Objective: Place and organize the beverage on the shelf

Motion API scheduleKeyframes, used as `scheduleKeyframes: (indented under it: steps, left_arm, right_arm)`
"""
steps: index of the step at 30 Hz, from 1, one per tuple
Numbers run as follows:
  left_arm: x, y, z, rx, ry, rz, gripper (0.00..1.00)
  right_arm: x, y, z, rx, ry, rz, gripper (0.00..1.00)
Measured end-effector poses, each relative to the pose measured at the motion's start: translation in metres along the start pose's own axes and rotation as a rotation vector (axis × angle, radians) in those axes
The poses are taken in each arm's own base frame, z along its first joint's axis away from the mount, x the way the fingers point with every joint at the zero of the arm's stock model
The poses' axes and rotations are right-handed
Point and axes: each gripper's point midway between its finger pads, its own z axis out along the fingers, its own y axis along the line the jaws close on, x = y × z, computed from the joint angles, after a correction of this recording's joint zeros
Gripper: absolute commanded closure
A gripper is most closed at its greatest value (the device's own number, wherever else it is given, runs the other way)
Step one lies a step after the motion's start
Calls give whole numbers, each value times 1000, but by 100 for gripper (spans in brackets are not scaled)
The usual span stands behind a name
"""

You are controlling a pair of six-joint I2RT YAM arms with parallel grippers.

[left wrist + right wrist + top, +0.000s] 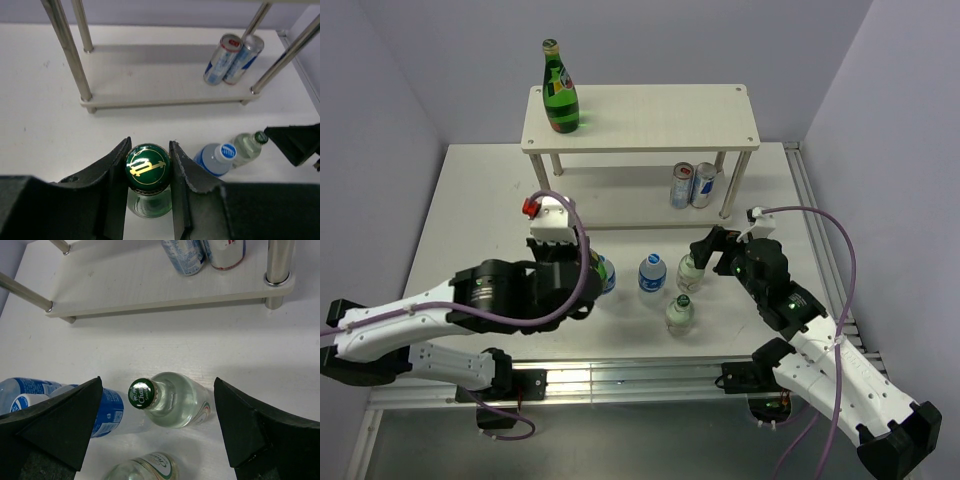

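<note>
My left gripper (148, 146) is shut on the gold-marked cap of a green glass bottle (147, 170) that it holds up off the table in front of the shelf (650, 118). The arm hides most of that bottle from above. My right gripper (157, 385) is open, its fingers wide apart on either side of a clear bottle with a green cap (170, 402), touching nothing. Between the two grippers stands a blue-labelled water bottle (652, 272). A second clear bottle (680, 312) stands nearer the bases. A tall green bottle (560, 90) stands on the shelf's top board, at its left end.
Two drink cans (692, 185) stand side by side at the right end of the shelf's lower board (165, 75). Thin metal legs (67, 47) hold the boards at the corners. Walls close in the table on the left, back and right.
</note>
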Motion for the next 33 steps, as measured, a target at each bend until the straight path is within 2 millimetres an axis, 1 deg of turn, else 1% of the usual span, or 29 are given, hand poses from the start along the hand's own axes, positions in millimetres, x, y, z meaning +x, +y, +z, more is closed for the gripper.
scheduleKeyframes:
  steps: [4,9,12,15,18,21,24,28,33]
  left_arm:
    - [-37,0,6,29,-67,46,100]
    - [-86,-4,22,34,-138,71,100]
    - [-117,-14,34,31,-177,77,100]
    - [-144,-30,49,40,-206,89,100]
    - [-167,-49,69,56,-229,96,100]
    - [-184,-65,90,64,-245,114,100]
    - [-194,-75,107,70,-258,123,100]
    - [-196,-81,125,67,-259,152,100]
    - [-197,-82,140,55,-264,194,100]
  right_arm:
    - [0,0,0,0,0,0,1]
    - [0,0,0,0,-1,3,1]
    - [0,0,0,0,0,3,1]
    - [0,0,0,-1,-2,3,1]
    - [-2,1,-1,-4,-7,5,1]
    - [-3,1,-3,-8,-14,6,1]
    - [-4,2,-3,-10,-18,7,1]
    - [-4,2,-3,-11,-18,10,1]
    - [-4,2,-4,-14,-20,11,1]
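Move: The left hand already holds the second green bottle by its neck; its free spot on the top shelf lies about 26 cm ahead, 6 cm to the right and 3 cm below. The standing green bottle is some 27 cm ahead and 6 cm left, 8 cm up; the left water bottle about 11 cm ahead, 1 cm right, 25 cm below. From the right hand that spot is roughly 19 cm ahead, 20 cm left, 13 cm up. Left hand keeps its neck grip, carrying the bottle some 18 cm forward, 17 cm up and rightward, levelling fingers. ##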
